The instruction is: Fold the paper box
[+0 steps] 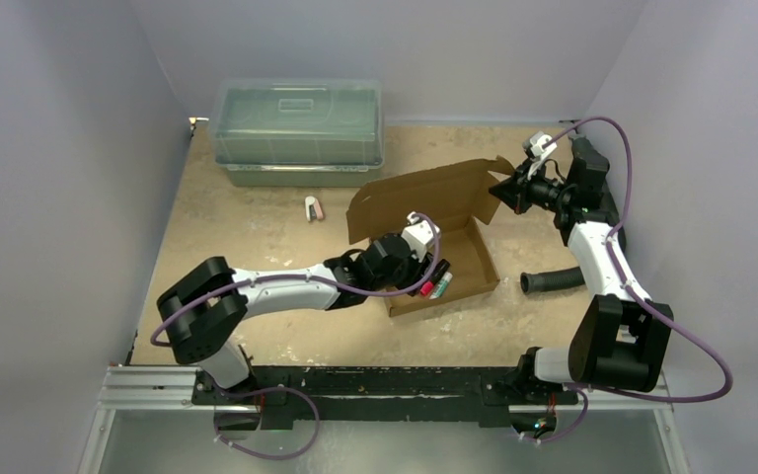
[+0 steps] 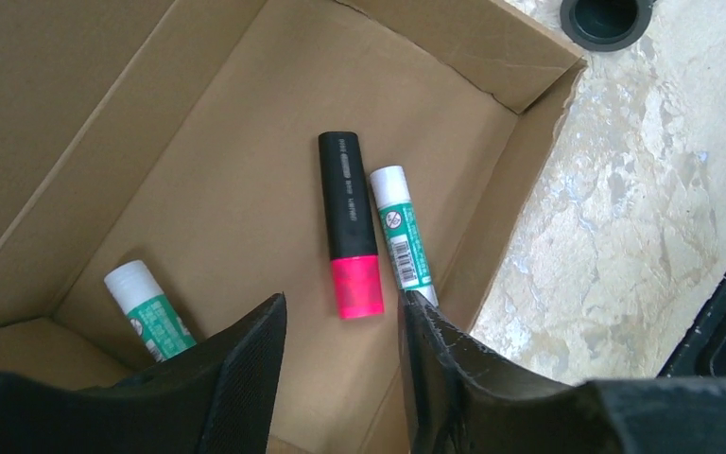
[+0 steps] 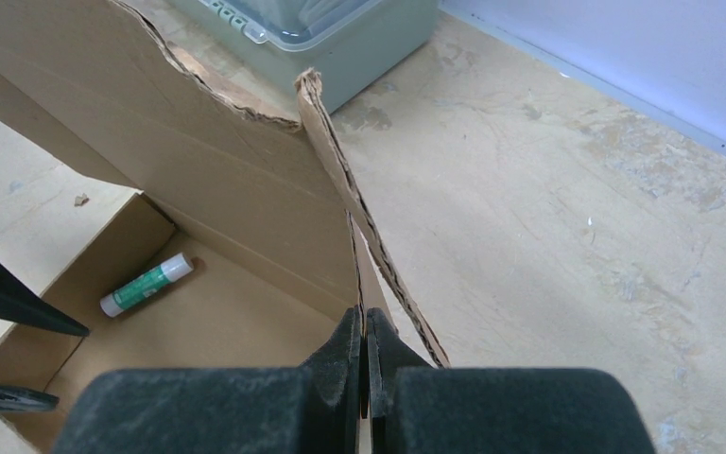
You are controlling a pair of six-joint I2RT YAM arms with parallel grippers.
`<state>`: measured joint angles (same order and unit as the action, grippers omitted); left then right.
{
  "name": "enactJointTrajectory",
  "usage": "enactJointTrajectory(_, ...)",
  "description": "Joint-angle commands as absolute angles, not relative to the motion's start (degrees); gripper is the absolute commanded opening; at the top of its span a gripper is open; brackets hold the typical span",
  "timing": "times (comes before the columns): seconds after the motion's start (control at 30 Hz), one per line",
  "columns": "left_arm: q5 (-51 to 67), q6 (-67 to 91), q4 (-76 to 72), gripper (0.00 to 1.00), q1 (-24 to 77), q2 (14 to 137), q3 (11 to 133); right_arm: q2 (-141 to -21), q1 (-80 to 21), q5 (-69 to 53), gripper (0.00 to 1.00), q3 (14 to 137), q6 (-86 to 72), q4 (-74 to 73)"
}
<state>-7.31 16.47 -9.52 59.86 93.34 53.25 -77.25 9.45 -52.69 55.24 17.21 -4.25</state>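
The paper box (image 1: 474, 259) is brown cardboard and sits mid-table with its lid (image 1: 424, 196) raised. Inside it lie a black highlighter with a pink cap (image 2: 348, 218) and two green-and-white glue sticks (image 2: 399, 236) (image 2: 146, 312). My left gripper (image 2: 342, 303) hangs open well above the box floor, with its fingertips on either side of the pink cap and nothing held. In the top view the left gripper (image 1: 416, 272) is over the box's front half. My right gripper (image 3: 366, 326) is shut on the thin edge of the box's side flap (image 3: 378, 255), at the lid's right corner (image 1: 501, 191).
A clear greenish lidded bin (image 1: 296, 128) stands at the back of the table. A small pink-and-white item (image 1: 313, 207) lies left of the box. A black ribbed hose (image 1: 553, 281) lies right of the box, near the right arm.
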Motion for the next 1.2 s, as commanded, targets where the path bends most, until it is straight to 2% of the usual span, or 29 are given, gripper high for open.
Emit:
enactJointTrajectory(0.0, -7.3, 16.4, -8.4, 0.46, 59.9, 85.7, 55.1, -76.6, 9.8, -54.5, 0.0, 56.0, 17.7, -5.0)
enactJointTrajectory(0.23, -5.8, 20.2, -8.9, 0.55, 59.8, 69.2, 45.1, -76.5, 9.8, -54.5, 0.0, 56.0, 17.9, -5.2)
enactJointTrajectory(0.37, -15.7, 26.3, -5.8, 0.71, 58.8, 57.5, 37.2, -76.5, 9.8, -54.6, 0.0, 56.0, 17.9, -5.1)
enactJointTrajectory(0.43, -18.6, 30.3, -2.9, 0.76, 55.5, 52.4, 34.7, -76.4, 9.8, -54.6, 0.0, 55.9, 17.9, -5.1)
enactJointTrajectory(0.63, -20.8, 37.3, 5.5, 0.78, 42.3, 44.6, 32.3, -75.8, 9.8, -54.9, 0.0, 55.8, 17.9, -4.9)
enactJointTrajectory(0.77, -21.8, 37.2, 6.8, 0.8, 35.8, 48.3, 34.2, -75.7, 9.8, -55.2, 0.0, 55.8, 17.8, -4.8)
enactJointTrajectory(0.97, -4.2, 36.2, 1.2, 0.79, 16.7, 67.3, 39.4, -75.5, 9.8, -55.7, 0.0, 55.8, 17.8, -4.7)
enactJointTrajectory(1.03, -1.8, 34.7, 2.4, 0.78, 14.1, 75.4, 45.4, -75.4, 9.7, -55.9, 0.0, 55.8, 17.8, -4.7)
enactJointTrajectory(1.17, -4.1, 30.9, 9.3, 0.74, 13.8, 89.7, 57.5, -75.3, 9.7, -56.0, 0.0, 55.8, 17.8, -4.7)
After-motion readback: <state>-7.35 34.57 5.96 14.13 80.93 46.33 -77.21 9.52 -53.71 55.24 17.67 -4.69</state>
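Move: From the left hand, inside the paper box, the stapler lies some 26 cm to the left, 18 cm ahead and 5 cm lower. The storage box stands about 15 cm beyond the stapler. The marker lies about 2 cm ahead and 2 cm right of the hand, 4 cm lower; a glue stick is 7 cm left and 3 cm ahead. From the right hand, the stapler is some 37 cm left, 3 cm back and 17 cm lower. Left hand lifts from the box, swings about 30 cm left, then forward and down towards the stapler, opening. ##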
